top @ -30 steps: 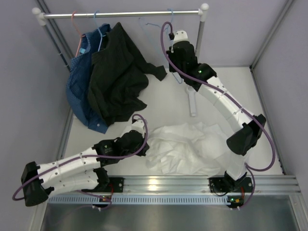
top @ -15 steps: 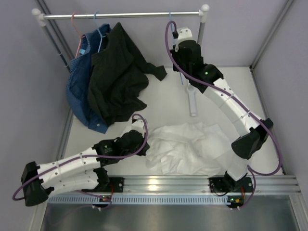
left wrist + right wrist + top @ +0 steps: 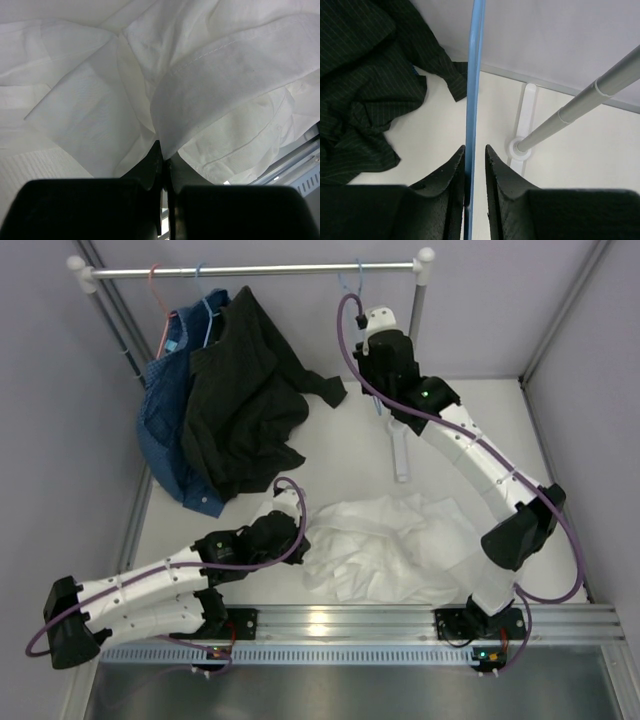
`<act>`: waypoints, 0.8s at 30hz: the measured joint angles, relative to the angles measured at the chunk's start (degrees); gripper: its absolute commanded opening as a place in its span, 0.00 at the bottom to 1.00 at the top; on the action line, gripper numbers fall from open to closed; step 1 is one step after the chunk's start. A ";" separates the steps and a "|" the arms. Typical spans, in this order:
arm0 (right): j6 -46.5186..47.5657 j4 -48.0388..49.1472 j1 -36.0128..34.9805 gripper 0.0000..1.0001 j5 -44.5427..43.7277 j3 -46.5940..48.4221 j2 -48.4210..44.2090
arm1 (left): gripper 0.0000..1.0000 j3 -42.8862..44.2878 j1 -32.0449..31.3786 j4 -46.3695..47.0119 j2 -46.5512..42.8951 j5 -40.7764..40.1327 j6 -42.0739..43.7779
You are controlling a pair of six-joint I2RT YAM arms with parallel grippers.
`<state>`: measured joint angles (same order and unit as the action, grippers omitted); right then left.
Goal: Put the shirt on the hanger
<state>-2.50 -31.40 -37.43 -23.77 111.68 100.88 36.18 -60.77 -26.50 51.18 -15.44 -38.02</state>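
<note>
The white shirt [image 3: 380, 545] lies crumpled on the table near the front; it fills the left wrist view [image 3: 200, 75]. My left gripper [image 3: 298, 530] sits at its left edge, shut on a fold of the fabric [image 3: 163, 150]. The light-blue hanger [image 3: 474, 75] hangs from the rail, its hook [image 3: 349, 278] just showing, most of the rest hidden behind my right arm. My right gripper [image 3: 372, 315] is up by the rail. Its jaws [image 3: 475, 146] stand narrowly apart around the hanger's wire, which touches the left finger with a small gap to the right one.
A clothes rail [image 3: 250, 270] spans the back, its right post [image 3: 580, 105] on a white foot [image 3: 400, 455]. A black garment [image 3: 245, 400] and a blue denim garment [image 3: 165, 430] hang at the left, beside a pink hanger [image 3: 155, 285].
My right gripper has moved a little to the right. The hanger's triangle, seen left of the gripper a second ago, no longer shows. The left arm has not moved.
</note>
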 measured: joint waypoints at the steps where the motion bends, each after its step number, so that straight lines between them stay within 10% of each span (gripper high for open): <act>1: 0.02 0.04 0.09 0.13 -0.04 0.00 0.00 | 0.00 -0.04 0.00 0.02 -0.11 0.00 0.00; 5: 0.22 -0.02 0.39 0.00 -0.28 -0.33 0.00 | 0.00 -0.24 0.00 0.07 -0.55 0.00 0.00; 24: 1.09 0.55 1.01 0.00 1.01 1.01 -2.23 | 0.00 -0.66 0.00 0.46 -1.49 -0.50 -1.16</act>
<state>-1.41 -30.85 -36.42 -22.76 112.68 98.65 35.53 -60.77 -26.04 49.69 -15.94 -39.18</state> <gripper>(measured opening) 0.002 0.024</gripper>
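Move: The blue hanger hangs edge-on at the right hand, its near wire already between the slightly open fingers; its middle is about 4 cm ahead and roughly level in height and sideways. The rack's right post stands some 9 cm to the right and 6 cm ahead; the dark shirt's middle is about 22 cm left, level fore-and-aft and 10 cm lower. From the left hand the hanger is around 33 cm ahead, 13 cm right and 24 cm up. The hanger's blue wire is pinched as the right fingers shut fully on it, the hand drifting slightly right; after a brief pause the right hand raises the wire about 3 cm, ending some 1 cm farther right, towards the post, with barely any wrist tilt. The left hand stays put and keeps its pinch on the white shirt. ##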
